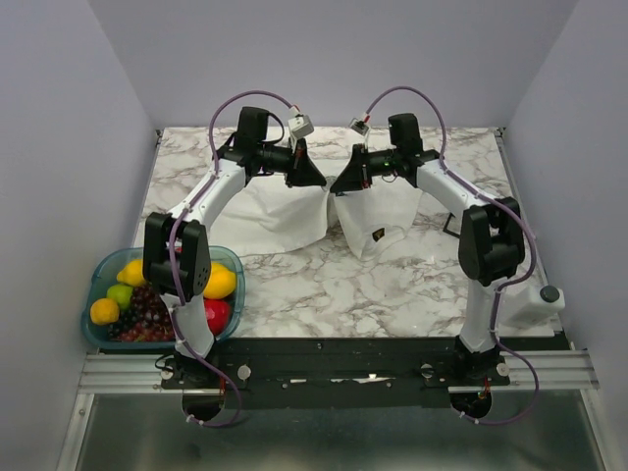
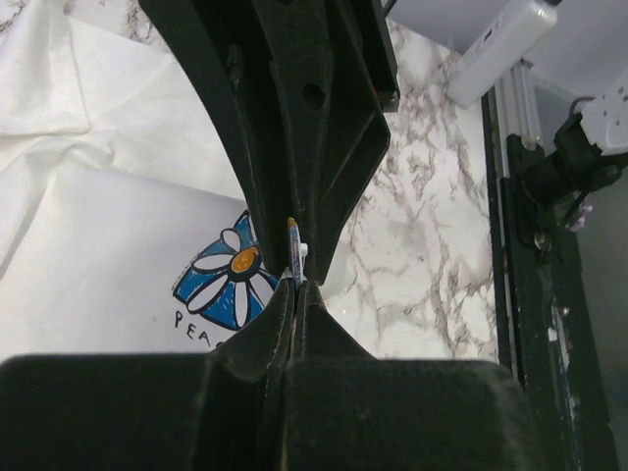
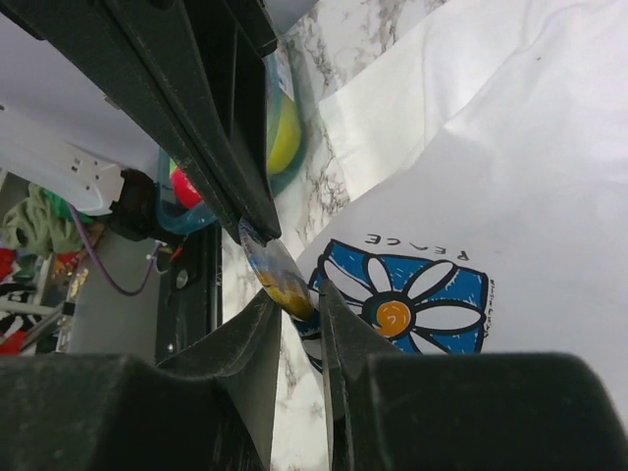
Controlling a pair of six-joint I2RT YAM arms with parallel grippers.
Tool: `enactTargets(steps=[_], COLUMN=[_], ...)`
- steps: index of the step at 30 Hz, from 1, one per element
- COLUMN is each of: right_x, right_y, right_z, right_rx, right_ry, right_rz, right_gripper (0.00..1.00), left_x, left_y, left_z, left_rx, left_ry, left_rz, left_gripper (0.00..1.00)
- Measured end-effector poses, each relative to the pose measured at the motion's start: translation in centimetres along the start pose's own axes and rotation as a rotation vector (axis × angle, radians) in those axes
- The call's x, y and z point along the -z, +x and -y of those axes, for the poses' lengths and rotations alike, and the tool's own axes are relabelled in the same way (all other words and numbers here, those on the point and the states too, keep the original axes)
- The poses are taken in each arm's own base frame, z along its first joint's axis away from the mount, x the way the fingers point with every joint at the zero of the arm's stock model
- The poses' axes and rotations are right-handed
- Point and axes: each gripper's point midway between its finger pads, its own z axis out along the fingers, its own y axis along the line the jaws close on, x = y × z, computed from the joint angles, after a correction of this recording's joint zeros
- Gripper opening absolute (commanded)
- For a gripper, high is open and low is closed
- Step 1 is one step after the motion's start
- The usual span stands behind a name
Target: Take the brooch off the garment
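The brooch [image 3: 275, 270] is a small round badge with blue and yellow on its face, held tilted just above the garment [image 1: 275, 216]. In the left wrist view the brooch [image 2: 292, 240] shows edge-on. My left gripper [image 2: 295, 285] is shut on its rim. My right gripper [image 3: 296, 291] has a finger on either side of the badge, with a narrow gap still between the jaws. Both grippers [image 1: 319, 180] [image 1: 339, 183] meet tip to tip over the white cloth and hide most of the brooch from above. A printed blue daisy [image 3: 412, 299] on the garment [image 3: 530, 177] lies right under them.
A blue bowl [image 1: 98, 285] of fruit stands at the near left, by the left arm's base. A white bottle [image 1: 535, 299] sits at the near right edge. Marble table shows in front of the shirt. Grey walls close in on three sides.
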Motion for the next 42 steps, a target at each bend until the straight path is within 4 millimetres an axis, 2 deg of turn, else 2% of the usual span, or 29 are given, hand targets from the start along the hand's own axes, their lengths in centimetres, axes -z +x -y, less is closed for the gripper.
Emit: enactTargets(steps=[9,18,21,24,31,34,39,42], right_x=[-0.9,-1.6,-1.7,-2.0,-2.0,-1.9,-0.9,0.5], right_y=[-0.3,-0.4,-0.6,-0.6,-0.1,0.0,-0.2,-1.8], right_z=[0.7,1.5,1.9,2.5,3.9,4.0,2.7,0.7], right_rx=[-0.123,-0.254,-0.271,-0.298,-0.348,-0.317,-0.203,-0.079], right_ry=[-0.066,-0.102,-0.066,0.002,0.127,0.139,0.136,0.106], right_rz=[-0.005,-0.009,-0.002,-0.001,-0.010,-0.015,-0.022,-0.002], right_gripper=[0.28,0.27,0.28,0.34,0.36,0.42,0.55,0.58], left_x=[0.4,0.7,0.6,0.5,-0.2,-0.4,-0.7,-1.1], left_y=[0.5,0.7,0.5,0.8,1.1,1.2,1.3,1.9], left_z=[-0.5,-1.4,-1.8,-2.3,-3.2,-3.4,-3.0,-1.9], left_rx=[-0.116,-0.129,-0.124,-0.110,-0.102,-0.101,-0.108,-0.099], left_ry=[-0.019,-0.059,-0.077,-0.105,-0.168,-0.187,-0.179,-0.147], left_rz=[-0.055,-0.069,-0.062,-0.064,-0.077,-0.086,-0.096,-0.118], left_gripper=[0.00,0.00,0.00,0.00,0.00,0.00,0.00,0.00])
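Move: The brooch sits between the hands: its middle is about 2 cm to the right of the left hand, level with it, and some 1 cm to the left of and 1 cm below the right hand. The daisy print lies about 4 cm ahead of the right hand and roughly 6 cm below it. The dark square patch is around 10 cm to the right hand's right, 7 cm back and 13 cm below. Forward, down and a little left goes the right hand, about 5 cm, fingers part-open about the brooch's right edge and tipping some 18 degrees, while the left hand, keeping its pinch on the left edge, travels forward and down with it. Both then come back; the right turns up and right, opening wider and coming free above the brooch. ##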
